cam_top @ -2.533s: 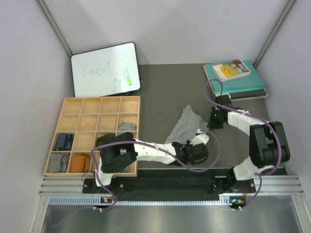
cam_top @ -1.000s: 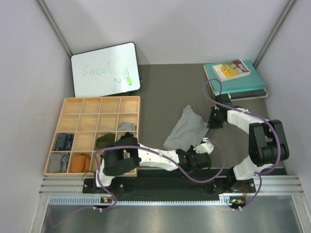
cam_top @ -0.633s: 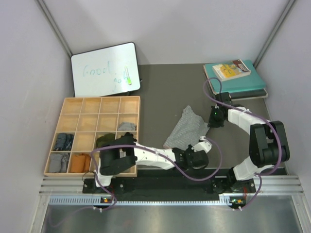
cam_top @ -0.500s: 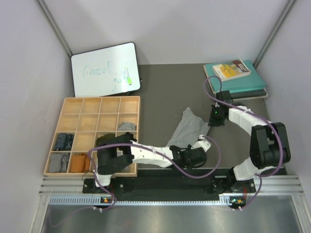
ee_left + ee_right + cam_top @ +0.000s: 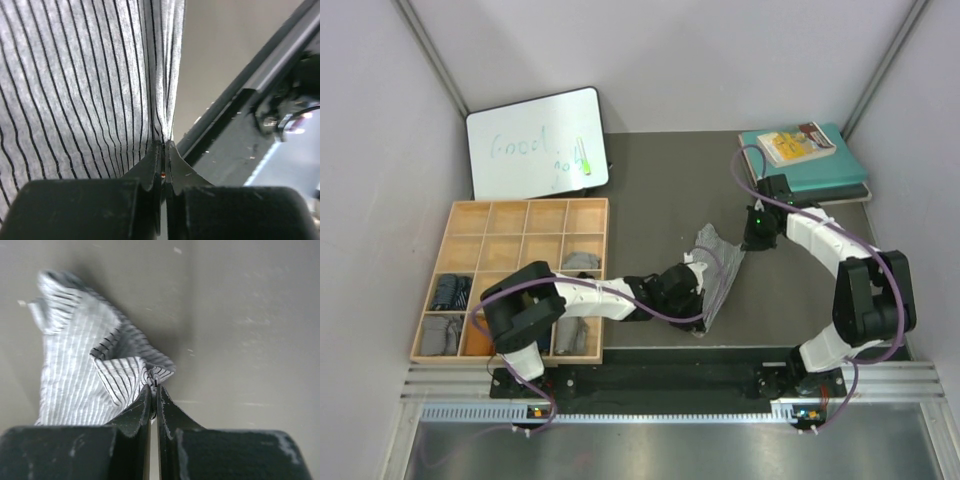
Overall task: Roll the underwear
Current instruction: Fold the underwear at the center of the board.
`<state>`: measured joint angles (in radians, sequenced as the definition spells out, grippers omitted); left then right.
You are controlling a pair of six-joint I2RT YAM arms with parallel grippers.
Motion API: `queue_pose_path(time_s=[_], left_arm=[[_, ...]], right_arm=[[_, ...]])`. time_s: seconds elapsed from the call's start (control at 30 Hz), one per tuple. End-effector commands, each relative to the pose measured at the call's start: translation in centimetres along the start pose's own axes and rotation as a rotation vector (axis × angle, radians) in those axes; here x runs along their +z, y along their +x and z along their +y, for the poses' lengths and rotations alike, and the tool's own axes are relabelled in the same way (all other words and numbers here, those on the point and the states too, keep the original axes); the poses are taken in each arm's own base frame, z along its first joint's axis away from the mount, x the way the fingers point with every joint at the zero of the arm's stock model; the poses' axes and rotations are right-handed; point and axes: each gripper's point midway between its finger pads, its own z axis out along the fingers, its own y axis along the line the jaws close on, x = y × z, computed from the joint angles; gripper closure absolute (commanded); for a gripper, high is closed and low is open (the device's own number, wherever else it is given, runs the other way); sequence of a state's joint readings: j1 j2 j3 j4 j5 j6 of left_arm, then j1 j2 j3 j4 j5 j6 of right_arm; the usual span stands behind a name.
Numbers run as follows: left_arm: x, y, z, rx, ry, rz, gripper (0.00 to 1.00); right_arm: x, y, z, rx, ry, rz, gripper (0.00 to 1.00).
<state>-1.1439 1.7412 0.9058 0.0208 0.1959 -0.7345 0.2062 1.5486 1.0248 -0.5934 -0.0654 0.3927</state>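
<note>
The finely striped grey-and-white underwear lies bunched on the dark table between the two arms. My left gripper is shut on its near edge; in the left wrist view the striped underwear hangs taut from the closed left gripper. My right gripper is shut on the far right corner. In the right wrist view that pinched corner of the underwear folds up at the right gripper. The cloth is lifted and creased between both grips.
A wooden compartment tray at the left holds several rolled cloths, one grey. A whiteboard leans at the back left. Teal books are stacked at the back right. The black rail runs along the table's near edge.
Both grippers closed on the underwear. The left gripper then lifted its near edge slightly, bunching the flat cloth; the right gripper shifted slightly back.
</note>
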Motion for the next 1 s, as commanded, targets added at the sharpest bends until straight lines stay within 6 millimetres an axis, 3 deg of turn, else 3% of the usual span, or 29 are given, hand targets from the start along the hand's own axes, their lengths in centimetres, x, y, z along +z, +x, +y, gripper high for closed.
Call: queue_pose_path(time_s=[0.0, 0.27, 0.4, 0.57, 0.67, 0.7, 0.77, 0.8, 0.87, 0.9, 0.97], left_arm=[[-2.3, -0.9, -2.7, -0.076, 0.166, -0.011, 1.0], [-3.3, -1.9, -3.1, -0.119, 0.207, -0.035, 1.0], [-3.1, -2.5, -1.5, -0.108, 0.138, -0.048, 1.0], [-1.0, -1.7, -0.8, -0.085, 0.09, -0.02, 1.0], [0.6, -1.4, -1.9, -0.045, 0.075, 0.0, 1.0], [0.9, -1.7, -3.1, -0.024, 0.088, -0.006, 1.0], [2.0, -1.0, -3.4, -0.013, 0.081, 0.026, 0.98], [2.3, -0.9, -4.3, -0.004, 0.101, 0.035, 0.88], [2.8, -0.4, -4.6, 0.001, 0.109, 0.054, 0.63], [2.8, -0.5, -5.0, 0.009, 0.117, 0.052, 0.38], [2.2, -0.9, -5.8, 0.041, 0.131, 0.036, 0.19]], right_arm=[[-0.6, -3.8, 2.2, -0.043, -0.006, -0.094, 1.0], [-0.9, -5.6, 4.2, -0.07, -0.022, -0.105, 1.0], [-0.6, -5.6, 3.9, -0.068, -0.005, -0.091, 1.0], [-0.3, -4.0, 1.2, -0.064, 0.108, -0.083, 1.0], [0.1, -3.1, -0.9, -0.034, 0.16, -0.073, 1.0], [0.1, -3.0, -1.4, -0.024, 0.163, -0.07, 1.0], [0.1, -2.8, -3.2, 0.009, 0.185, -0.062, 0.98], [-0.3, -3.0, -3.7, 0.021, 0.188, -0.071, 0.84], [-1.0, -2.9, -4.7, 0.032, 0.197, -0.077, 0.64], [-1.7, -3.0, -4.5, 0.031, 0.18, -0.095, 0.48], [-2.4, -2.4, -4.2, 0.028, 0.149, -0.092, 0.38]])
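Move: Both hands already grip the striped underwear by opposite ends, a few centimetres above the board. The underwear's middle lies about 13 cm ahead of the left hand, 4 cm to its right and slightly lower; a grey garment in the tray sits some 31 cm to the left, 1 cm back. From the right hand the underwear's middle is roughly 6 cm back, 7 cm left and 5 cm below; the book stack is about 17 cm ahead, 15 cm right. Both hands lift the underwear forward about 3 cm, then swing back, right and down roughly 6 cm, opening to release. ##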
